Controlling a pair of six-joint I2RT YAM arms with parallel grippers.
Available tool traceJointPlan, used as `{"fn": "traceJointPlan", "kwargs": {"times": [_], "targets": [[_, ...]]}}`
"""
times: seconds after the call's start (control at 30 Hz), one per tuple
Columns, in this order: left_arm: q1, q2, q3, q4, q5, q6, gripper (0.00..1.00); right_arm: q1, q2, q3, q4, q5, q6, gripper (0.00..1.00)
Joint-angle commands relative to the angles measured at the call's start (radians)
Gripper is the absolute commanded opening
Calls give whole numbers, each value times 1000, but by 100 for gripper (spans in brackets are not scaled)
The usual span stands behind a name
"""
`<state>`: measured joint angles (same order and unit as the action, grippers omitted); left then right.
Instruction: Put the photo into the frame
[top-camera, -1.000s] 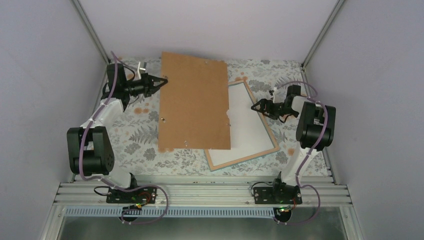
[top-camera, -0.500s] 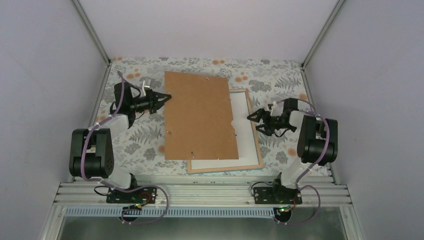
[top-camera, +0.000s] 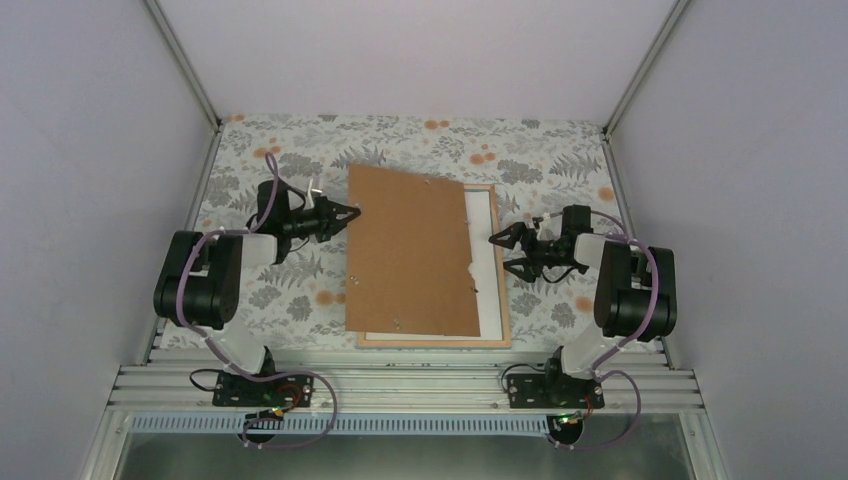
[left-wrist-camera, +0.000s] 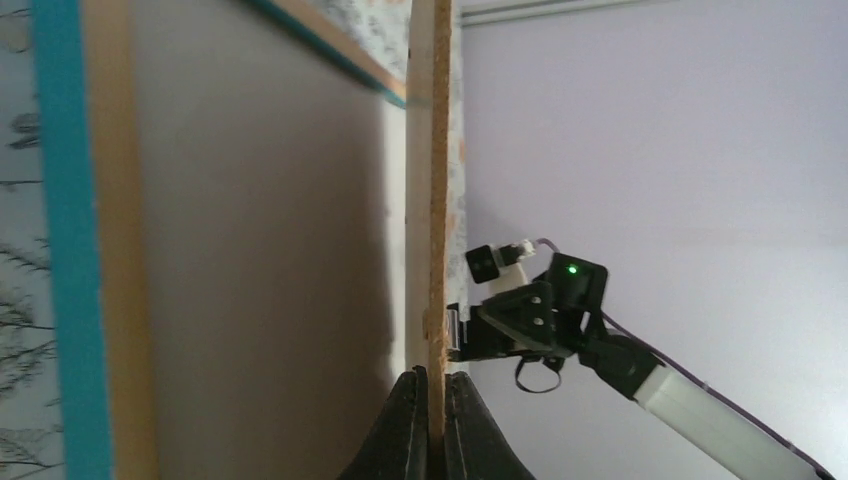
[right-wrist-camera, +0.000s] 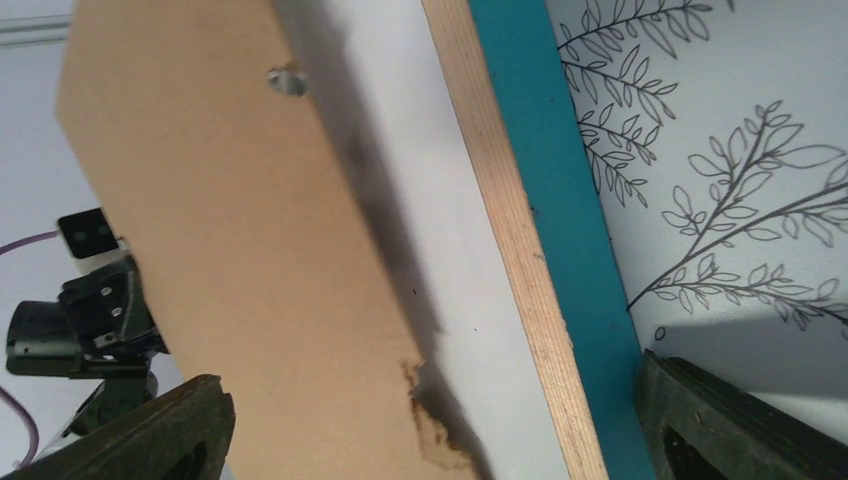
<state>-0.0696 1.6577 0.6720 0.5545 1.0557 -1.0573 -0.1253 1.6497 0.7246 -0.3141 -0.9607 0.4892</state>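
Observation:
The frame (top-camera: 504, 300) lies flat on the table, light wood edge up, with its turquoise rim (right-wrist-camera: 540, 200) against the cloth. A white surface (right-wrist-camera: 440, 250) fills its inside; the photo is hidden. A brown backing board (top-camera: 410, 250) hovers tilted over the frame's left part. My left gripper (top-camera: 352, 212) is shut on the board's left edge (left-wrist-camera: 432, 200), the thin board clamped between both fingers. At the frame's right side my right gripper (top-camera: 498, 251) stands open, its jaws wide apart on either side of the board's chipped edge (right-wrist-camera: 440, 420) and the frame's rim, holding nothing.
A floral cloth (top-camera: 290, 290) covers the table. Grey walls close in on the left, back and right. An aluminium rail (top-camera: 400, 385) with both arm bases runs along the near edge.
My left gripper has carried the board nearer and to the right, lowering it over the frame. The frame has swung square to the table edge. My right gripper has moved nearer, still open.

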Motion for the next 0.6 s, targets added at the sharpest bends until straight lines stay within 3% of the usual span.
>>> {"fn": "traceJointPlan", "kwargs": {"times": [0.0, 0.27, 0.57], "targets": [[-21, 67, 44, 123, 1, -31, 2, 11, -1, -9, 4, -8, 14, 99], [-90, 147, 56, 163, -34, -61, 2, 12, 1, -8, 1, 6, 21, 98], [-132, 194, 100, 50, -115, -11, 2, 21, 35, 9, 3, -2, 28, 98]]}}
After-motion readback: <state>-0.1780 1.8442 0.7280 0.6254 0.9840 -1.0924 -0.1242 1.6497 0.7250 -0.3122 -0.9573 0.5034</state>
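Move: From the left hand, which holds the brown back board by its left edge, the middle of the frame lies about 15 cm to the right, 12 cm back and roughly 10 cm below. On that same level, the middle of the frame's left bar is only some 2 cm right and 12 cm back, and that of its right bar about 30 cm right and 11 cm back. From the right hand, the frame's middle is about 15 cm left, 3 cm back and 3 cm down. Still pinching the board's left edge, the left hand lowers it about 4.5 cm and carries it nearly 4 cm to the right, towards the frame's right bar, dropping first, then sliding over, then sinking again with a slight tilt of about 5 degrees. The right hand stays put, wide open, one finger against the outer side of the right bar. ##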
